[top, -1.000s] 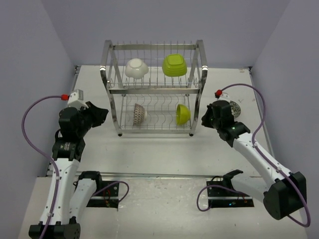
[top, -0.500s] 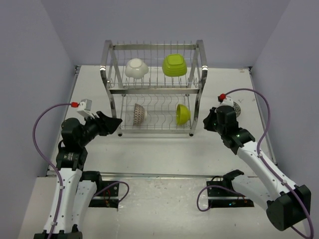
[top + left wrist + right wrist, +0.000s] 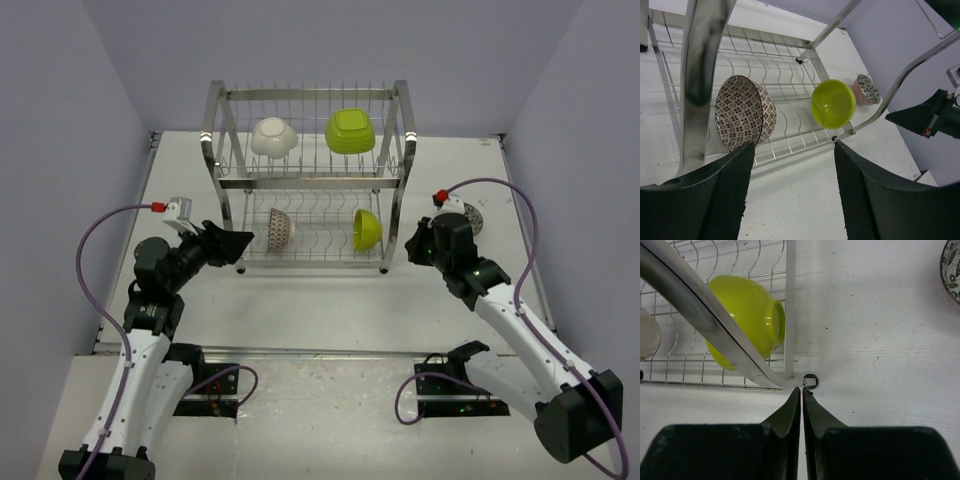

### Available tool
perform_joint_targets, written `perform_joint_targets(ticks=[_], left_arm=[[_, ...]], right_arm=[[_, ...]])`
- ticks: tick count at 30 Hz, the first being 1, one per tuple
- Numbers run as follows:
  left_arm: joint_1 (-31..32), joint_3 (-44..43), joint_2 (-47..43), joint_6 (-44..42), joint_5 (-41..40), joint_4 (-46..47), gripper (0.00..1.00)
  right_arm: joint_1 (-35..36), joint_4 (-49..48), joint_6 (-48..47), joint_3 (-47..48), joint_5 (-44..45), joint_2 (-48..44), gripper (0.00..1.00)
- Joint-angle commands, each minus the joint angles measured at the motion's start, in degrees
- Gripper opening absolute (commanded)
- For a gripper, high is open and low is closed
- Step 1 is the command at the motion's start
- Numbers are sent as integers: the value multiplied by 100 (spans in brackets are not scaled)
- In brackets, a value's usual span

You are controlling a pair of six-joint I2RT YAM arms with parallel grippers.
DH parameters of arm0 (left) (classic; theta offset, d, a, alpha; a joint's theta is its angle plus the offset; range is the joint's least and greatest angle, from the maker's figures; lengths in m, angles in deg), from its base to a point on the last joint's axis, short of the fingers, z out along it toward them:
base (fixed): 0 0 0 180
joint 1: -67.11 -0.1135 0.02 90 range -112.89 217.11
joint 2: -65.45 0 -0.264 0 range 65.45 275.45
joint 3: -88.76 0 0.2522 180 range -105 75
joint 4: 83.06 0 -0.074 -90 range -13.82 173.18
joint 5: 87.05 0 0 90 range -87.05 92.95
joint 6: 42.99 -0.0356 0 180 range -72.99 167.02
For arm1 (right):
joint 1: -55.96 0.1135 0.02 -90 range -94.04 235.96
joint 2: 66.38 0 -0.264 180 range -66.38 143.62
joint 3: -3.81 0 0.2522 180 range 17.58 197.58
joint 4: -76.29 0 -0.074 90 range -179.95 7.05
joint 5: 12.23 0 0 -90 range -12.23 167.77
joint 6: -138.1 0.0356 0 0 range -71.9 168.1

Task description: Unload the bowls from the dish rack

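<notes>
The chrome dish rack (image 3: 310, 183) stands at the table's middle back. Its upper tier holds a white bowl (image 3: 272, 137) and a squarish lime bowl (image 3: 350, 131). On the lower tier a patterned bowl (image 3: 279, 229) (image 3: 742, 112) and a round lime bowl (image 3: 367, 230) (image 3: 833, 103) (image 3: 747, 315) stand on edge. My left gripper (image 3: 240, 243) (image 3: 794, 150) is open and empty just outside the rack's front-left post (image 3: 702, 75), facing the patterned bowl. By the rack's front-right foot (image 3: 810, 381) my right gripper (image 3: 408, 243) (image 3: 801, 390) is shut on nothing.
Another patterned bowl (image 3: 474, 218) (image 3: 867, 89) (image 3: 951, 267) sits on the table right of the rack, partly behind my right arm. Purple walls close in both sides and the back. Cables loop from both wrists.
My left arm has swung right and forward toward the rack's front-left corner and its gripper has opened. My right arm has shifted slightly and stays shut.
</notes>
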Motion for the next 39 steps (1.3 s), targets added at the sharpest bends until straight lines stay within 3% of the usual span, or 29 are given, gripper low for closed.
perform_joint_targets(ticks=[1, 5, 10, 23, 39], left_arm=[[353, -87, 111, -67, -758, 669, 66], [1397, -96, 146, -340, -1885, 669, 68], [1909, 263, 156, -279, -2553, 932, 68], [2297, 941, 427, -393, -2853, 1767, 68], [2314, 845, 1570, -780, -2660, 2541, 67]], right_arm=[[26, -272, -165, -41, -75, 38, 4], [17, -386, -200, -94, -119, 108, 4], [26, -413, -182, -94, -154, 144, 4], [17, -430, -191, -173, -207, 47, 5], [17, -439, -217, -208, -215, 65, 5]])
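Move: The patterned bowl, upright in the lower rack, lies about 13 cm ahead of the left hand, 8 cm to its right and 15 cm below. The lime bowl in the same tier stands some 22 cm to the right of it, level in depth. The rack's left front foot is 8 cm ahead of this hand, 2 cm left and 23 cm down. From the right hand, the patterned bowl is about 10 cm ahead, 32 cm left and 8 cm lower. The left hand shifts right, then sinks some 8 cm, edging forward towards the patterned bowl, fingers staying open. ##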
